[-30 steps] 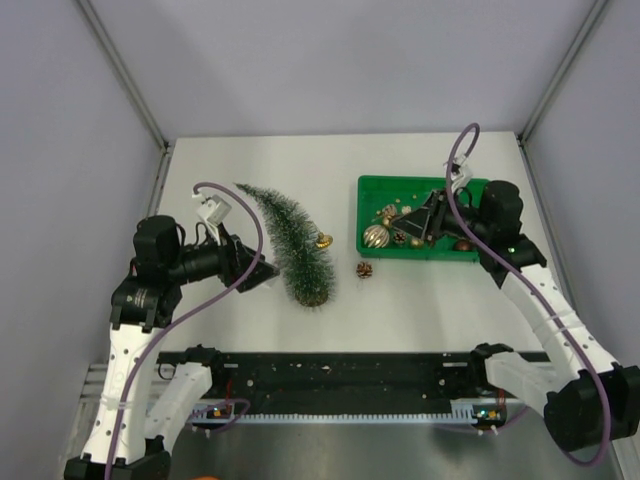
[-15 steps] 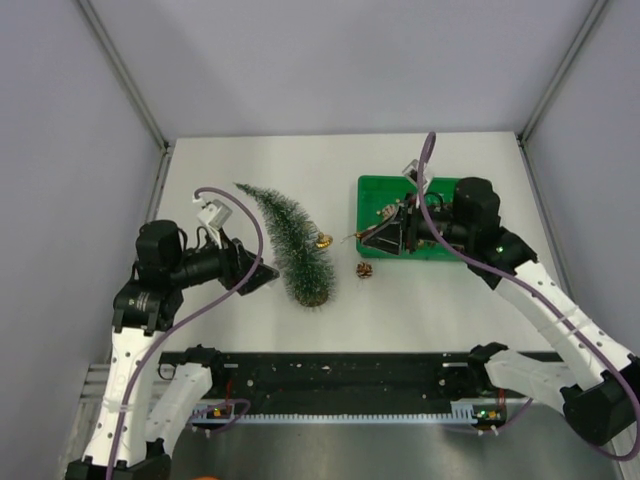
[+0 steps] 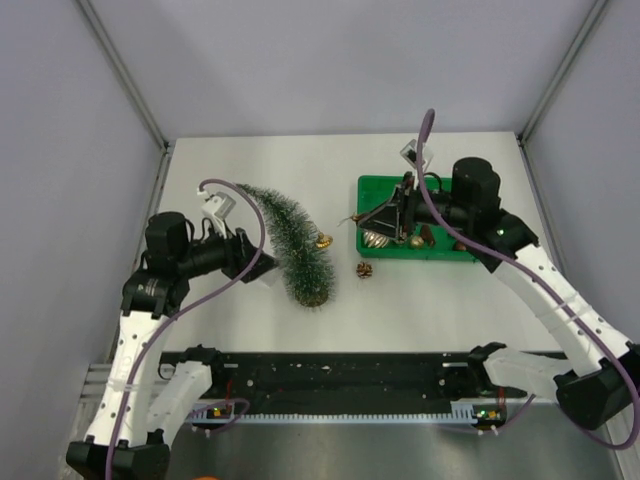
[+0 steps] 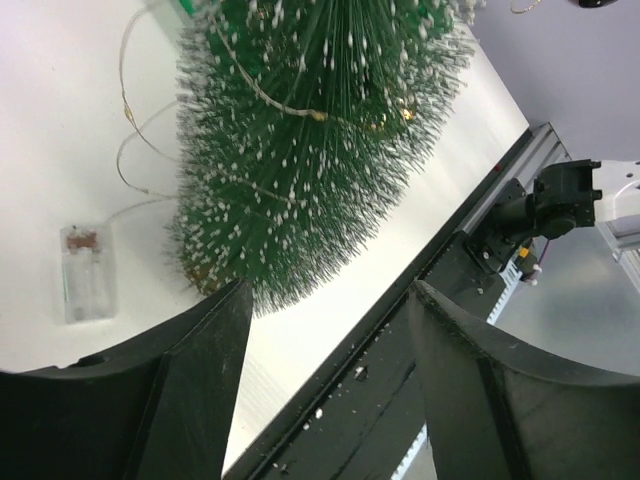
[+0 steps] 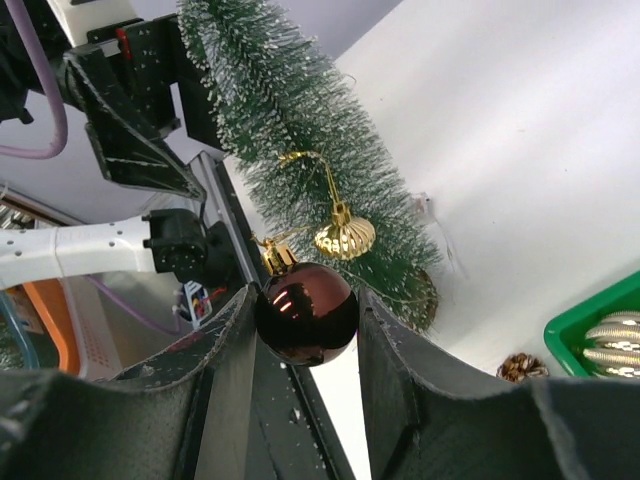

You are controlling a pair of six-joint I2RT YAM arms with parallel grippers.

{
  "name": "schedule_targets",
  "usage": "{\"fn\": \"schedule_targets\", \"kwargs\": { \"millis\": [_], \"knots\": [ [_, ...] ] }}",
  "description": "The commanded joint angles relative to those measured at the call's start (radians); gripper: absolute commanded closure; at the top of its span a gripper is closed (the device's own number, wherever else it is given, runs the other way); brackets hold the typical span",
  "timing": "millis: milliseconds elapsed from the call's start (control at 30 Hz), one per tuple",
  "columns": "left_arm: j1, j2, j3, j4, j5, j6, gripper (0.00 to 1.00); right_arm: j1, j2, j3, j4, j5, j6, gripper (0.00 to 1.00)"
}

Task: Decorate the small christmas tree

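Observation:
The small christmas tree leans on its brown disc base, left of the table's middle, with a gold bell hanging on its right side. My right gripper hovers over the left end of the green tray, pointing at the tree. It is shut on a glossy dark red ball with a gold cap. The tree and the bell lie just beyond the ball. My left gripper is open and empty, left of the tree's lower part; the jaws stand apart from the bristles.
The green tray at the right holds several ornaments, among them a ribbed gold ball. A pine cone lies on the table between tree and tray. A clear battery box with thin light wire lies by the tree's base. The black rail runs along the near edge.
My right gripper has lifted the dark red ball out of the tray and carried it left toward the tree. The left gripper shifted slightly back and stays open.

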Motion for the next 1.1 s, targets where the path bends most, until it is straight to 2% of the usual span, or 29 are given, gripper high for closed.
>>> {"fn": "schedule_targets", "kwargs": {
  "millis": [0,167,233,567,833,1000,1067],
  "knots": [
    [-0.003,0.026,0.010,0.136,0.029,-0.013,0.35,0.036,0.061,0.091,0.042,-0.033,-0.013,0.78],
    [-0.003,0.055,0.020,0.138,0.038,0.011,0.61,0.098,0.118,0.159,0.016,-0.033,-0.045,0.78],
    [-0.003,0.049,0.015,0.136,0.042,0.016,0.67,0.115,0.137,0.174,0.002,-0.027,-0.054,0.78],
    [-0.003,0.037,-0.011,0.179,0.035,-0.009,0.67,0.165,0.210,0.234,-0.015,-0.001,-0.065,0.78],
    [-0.003,0.012,-0.003,0.153,0.033,-0.009,0.74,0.205,0.218,0.251,-0.064,0.036,-0.080,0.78],
    [-0.003,0.015,-0.037,0.184,0.056,-0.043,0.72,0.236,0.200,0.246,-0.110,0.091,-0.076,0.78],
    [-0.005,0.015,-0.054,0.210,0.052,-0.064,0.64,0.260,0.184,0.240,-0.134,0.129,-0.077,0.78]
  ]
}}
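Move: The right hand holds the dark red ball up beside the christmas tree, whose middle lies about 12 cm to its left, 1 cm back and 12 cm below. The gold ornament already on the tree hangs some 8 cm left, 2 cm back and 7 cm lower than this hand; a pinecone on the table is roughly 4 cm ahead, 1 cm right and 31 cm below. From the left hand the tree's middle is around 5 cm ahead, 7 cm right and 6 cm below. Keeping the dark red ball pinched, the right hand carries it about 7 cm left, up to the tree's right side by the gold ornament, quickly at first and then slowing, while turning some 10 degrees counter-clockwise; whether ball or loop touches the branches can't be seen. The left hand, on the tree's other side, edges a centimetre or two forward and then slightly up, its empty fingers narrowing by more than half. ##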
